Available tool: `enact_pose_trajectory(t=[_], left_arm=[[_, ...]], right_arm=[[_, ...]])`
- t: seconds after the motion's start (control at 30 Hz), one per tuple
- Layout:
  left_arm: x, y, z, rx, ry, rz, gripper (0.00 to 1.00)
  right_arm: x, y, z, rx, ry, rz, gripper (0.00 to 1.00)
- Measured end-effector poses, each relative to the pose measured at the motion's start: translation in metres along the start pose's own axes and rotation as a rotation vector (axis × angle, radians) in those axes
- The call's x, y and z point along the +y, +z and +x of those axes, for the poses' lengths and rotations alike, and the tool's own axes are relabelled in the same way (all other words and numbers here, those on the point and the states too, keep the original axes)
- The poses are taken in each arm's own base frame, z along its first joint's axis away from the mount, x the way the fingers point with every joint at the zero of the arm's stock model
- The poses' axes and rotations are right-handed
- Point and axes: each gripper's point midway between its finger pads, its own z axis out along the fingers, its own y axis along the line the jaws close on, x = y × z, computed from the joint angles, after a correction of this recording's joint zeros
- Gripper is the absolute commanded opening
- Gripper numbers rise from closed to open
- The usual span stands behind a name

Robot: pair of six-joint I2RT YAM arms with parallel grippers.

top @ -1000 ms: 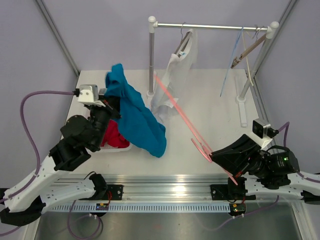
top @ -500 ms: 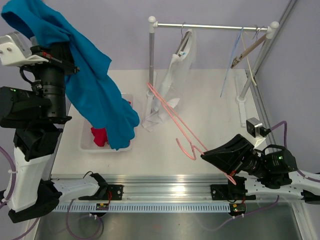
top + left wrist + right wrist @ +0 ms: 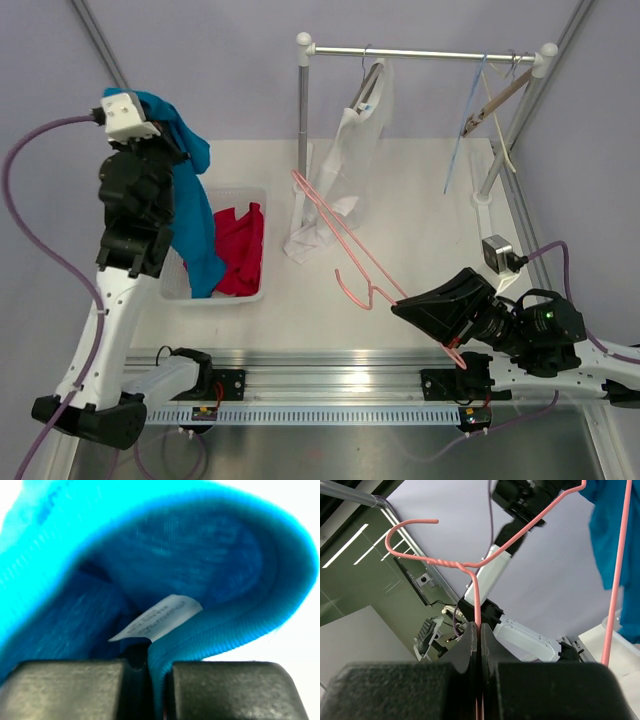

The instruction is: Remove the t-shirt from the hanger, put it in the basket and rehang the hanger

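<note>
The blue t-shirt [image 3: 193, 215] hangs from my left gripper [image 3: 168, 150], off the hanger, with its lower end in the white bin [image 3: 212, 294]. In the left wrist view the jaws are shut on the shirt's ribbed collar [image 3: 159, 672], just below its white label [image 3: 160, 617]. The bare pink wire hanger [image 3: 335, 235] slants over the table's middle. My right gripper [image 3: 400, 304] is shut on it. In the right wrist view the wire [image 3: 477, 605] runs up from between the closed fingers [image 3: 490, 650] to the hook [image 3: 415, 524].
A red garment [image 3: 238, 250] lies in the white bin. A metal clothes rail [image 3: 420, 51] stands at the back with a white garment [image 3: 350, 150] on a hanger and bare hangers [image 3: 490, 100] at its right end.
My left arm has raised the blue t-shirt a little and moved it to the left. My right gripper has shifted slightly left with the bare hanger.
</note>
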Motion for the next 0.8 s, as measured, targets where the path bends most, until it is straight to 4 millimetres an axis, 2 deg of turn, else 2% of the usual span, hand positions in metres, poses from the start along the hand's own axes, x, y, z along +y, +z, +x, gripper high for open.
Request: enact_pose_trajectory(t=[0.1, 0.2, 0.27, 0.4, 0.47, 0.6, 0.67, 0.7, 0.73, 0.77, 0.8], left_arm=[[0.009, -0.001, 0.09, 0.169, -0.022, -0.019, 0.0], [0.016, -0.018, 0.168, 0.334, -0.068, -0.048, 0.0], [0.02, -0.034, 0.202, 0.411, -0.104, -0.066, 0.01], [0.025, -0.067, 0.238, 0.494, -0.198, -0.086, 0.01], [0.029, -0.083, 0.248, 0.52, -0.253, -0.104, 0.0], [0.034, -0.115, 0.267, 0.553, -0.37, -0.13, 0.08], [0.037, -0.132, 0.28, 0.583, -0.403, -0.137, 0.24], [0.037, -0.138, 0.285, 0.599, -0.412, -0.138, 0.38], [0.036, -0.141, 0.289, 0.615, -0.42, -0.137, 0.53], [0.035, -0.143, 0.291, 0.628, -0.425, -0.135, 0.84], [0.035, -0.144, 0.294, 0.642, -0.424, -0.132, 0.94]], right_arm=[[-0.005, 0.0, -0.001, -0.009, -0.001, 0.023, 0.0], [-0.011, 0.001, -0.002, -0.026, -0.001, 0.051, 0.0], [-0.016, 0.002, -0.002, -0.038, -0.002, 0.069, 0.0], [-0.025, 0.005, -0.001, -0.066, -0.002, 0.096, 0.0], [-0.03, 0.007, -0.004, -0.088, -0.007, 0.122, 0.0], [-0.04, 0.007, -0.017, -0.151, -0.028, 0.182, 0.0], [-0.045, 0.006, -0.025, -0.183, -0.043, 0.219, 0.0], [-0.048, 0.007, -0.03, -0.202, -0.052, 0.241, 0.0], [-0.05, 0.008, -0.036, -0.221, -0.06, 0.265, 0.0], [-0.052, 0.01, -0.042, -0.241, -0.066, 0.289, 0.0], [-0.054, 0.011, -0.047, -0.261, -0.07, 0.311, 0.0]])
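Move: Holding the blue t-shirt high, the left hand has the basket almost straight below it, its middle some 48 cm down, about 2 cm ahead and 2 cm right; the red t-shirt inside lies about 5 cm right of the basket's middle. From the right hand, gripping the pink hanger, the middle of the rack bar is roughly 50 cm ahead, 11 cm right and 15 cm up; the white t-shirt hangs about 45 cm ahead, 6 cm left and 17 cm lower. Straight down, fast at first, the left hand lowers the blue t-shirt some 32 cm into the basket, swinging slightly forward and then back about 8 cm as its fingers tip down and its left side drops roughly 30 degrees, opening only at the bottom. The right hand keeps its pinch on the pink hanger, eases 7 cm forward towards the rack and turns it clockwise, faster late on. ##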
